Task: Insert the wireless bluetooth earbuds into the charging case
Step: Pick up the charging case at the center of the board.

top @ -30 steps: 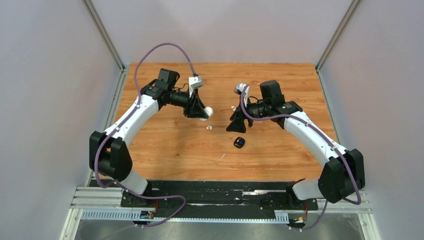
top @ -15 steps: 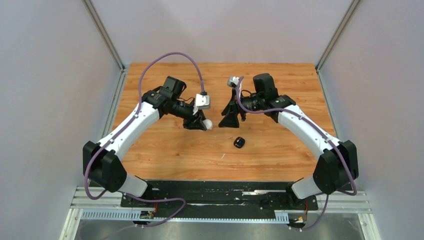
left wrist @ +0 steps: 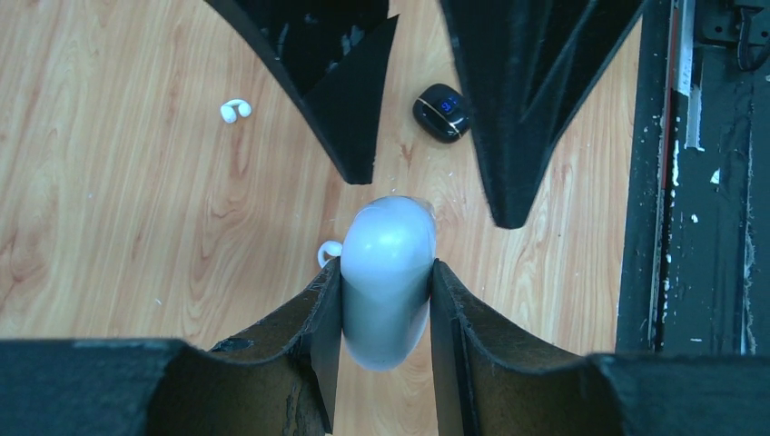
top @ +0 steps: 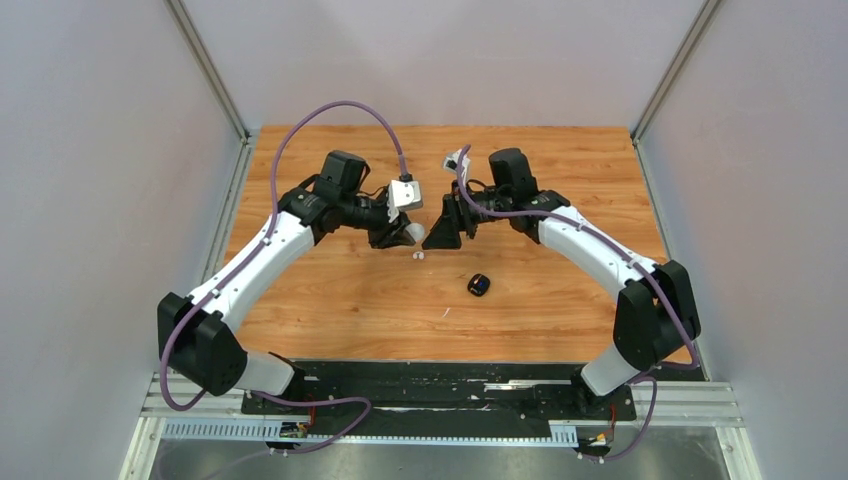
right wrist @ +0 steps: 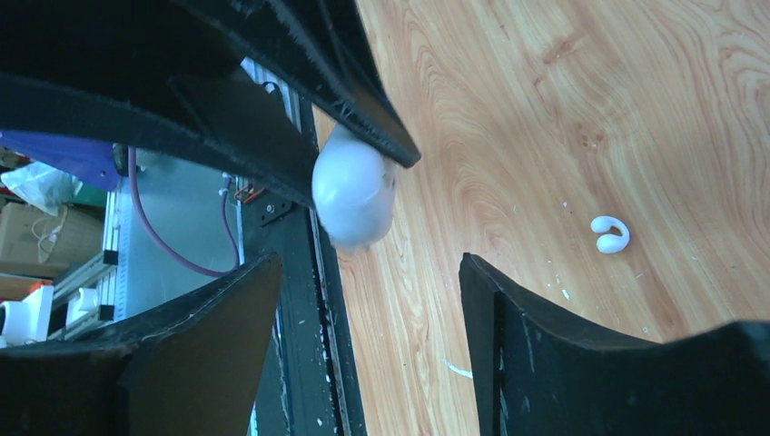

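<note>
My left gripper (left wrist: 386, 270) is shut on a white pebble-shaped charging case (left wrist: 389, 272), held above the wooden table with its lid closed. In the top view the case (top: 411, 232) hangs between the two arms. My right gripper (top: 433, 233) faces it, open, its fingertips (left wrist: 350, 136) just beyond the case without touching. The right wrist view has the case (right wrist: 352, 186) ahead of the open right gripper (right wrist: 370, 272). One white earbud (left wrist: 235, 110) lies on the table, and a second (left wrist: 325, 251) peeks out beside the case. An earbud (top: 418, 256) lies below the grippers.
A black charging case (top: 479, 285) with a small blue display lies shut on the table, nearer the arm bases; it also shows in the left wrist view (left wrist: 442, 112). The black base rail (left wrist: 690, 227) runs along the table's near edge.
The right gripper has moved toward the left one over the table's middle. The left one tilted the white case nearly in place; the right one turned to face it, staying open.
</note>
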Tool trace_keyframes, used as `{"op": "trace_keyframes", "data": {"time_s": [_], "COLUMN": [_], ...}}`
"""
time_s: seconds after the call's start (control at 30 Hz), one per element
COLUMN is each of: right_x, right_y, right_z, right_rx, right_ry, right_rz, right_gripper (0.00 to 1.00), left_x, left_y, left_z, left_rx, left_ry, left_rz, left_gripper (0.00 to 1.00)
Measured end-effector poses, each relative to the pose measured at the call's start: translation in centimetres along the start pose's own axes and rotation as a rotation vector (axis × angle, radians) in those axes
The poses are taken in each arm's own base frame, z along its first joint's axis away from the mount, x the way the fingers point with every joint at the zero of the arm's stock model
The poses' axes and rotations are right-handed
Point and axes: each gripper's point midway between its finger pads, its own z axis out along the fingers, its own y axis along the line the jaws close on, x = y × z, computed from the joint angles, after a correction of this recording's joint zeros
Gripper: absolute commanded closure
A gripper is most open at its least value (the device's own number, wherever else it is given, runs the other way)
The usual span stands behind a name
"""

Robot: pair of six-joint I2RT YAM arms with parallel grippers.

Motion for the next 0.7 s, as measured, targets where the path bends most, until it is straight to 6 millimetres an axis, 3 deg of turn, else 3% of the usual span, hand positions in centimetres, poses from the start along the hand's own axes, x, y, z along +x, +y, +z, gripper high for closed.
{"op": "trace_keyframes", "data": {"time_s": [0.33,0.63,0.7], "right_x": [-1.2,-1.3,-1.3], "right_y": [-0.6,0.0,0.2], "right_z": [0.5,0.9,1.1], "right_rx": [0.023,0.006,0.002], "right_ry": [-0.04,-0.04,-0.039], "right_rz": [0.04,0.037,0.033], "right_gripper": [0.49,0.52,0.58], "left_x": [0.0,-0.2,-0.2], "left_y": [-0.8,-1.0,-1.1], "left_z": [0.4,0.5,0.6], "left_rx": [0.024,0.028,0.033], "left_ry": [0.0,-0.002,-0.006], "left_rz": [-0.003,-0.009,-0.012], "left_gripper": [0.79,0.79,0.79]}}
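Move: The left hand already holds the white charging case between its fingertips, with the middle about 1 cm to its right. From the right hand's open fingers that case lies some 3 cm to the left, about 1 cm ahead and 1 cm lower. On the board some 20 cm below the right hand, two white earbuds lie about 9 cm ahead and 3 cm left of it, and the black case about 11 cm to its right and 1 cm ahead. The left hand keeps its pinch on the white charging case and eases back and to the right, about 1 cm each way. The right hand goes forward a centimetre, then left with a slight rise and a little back, closing its fingers from wide to about half open around the case's free end; firm contact on both sides can't be seen. ##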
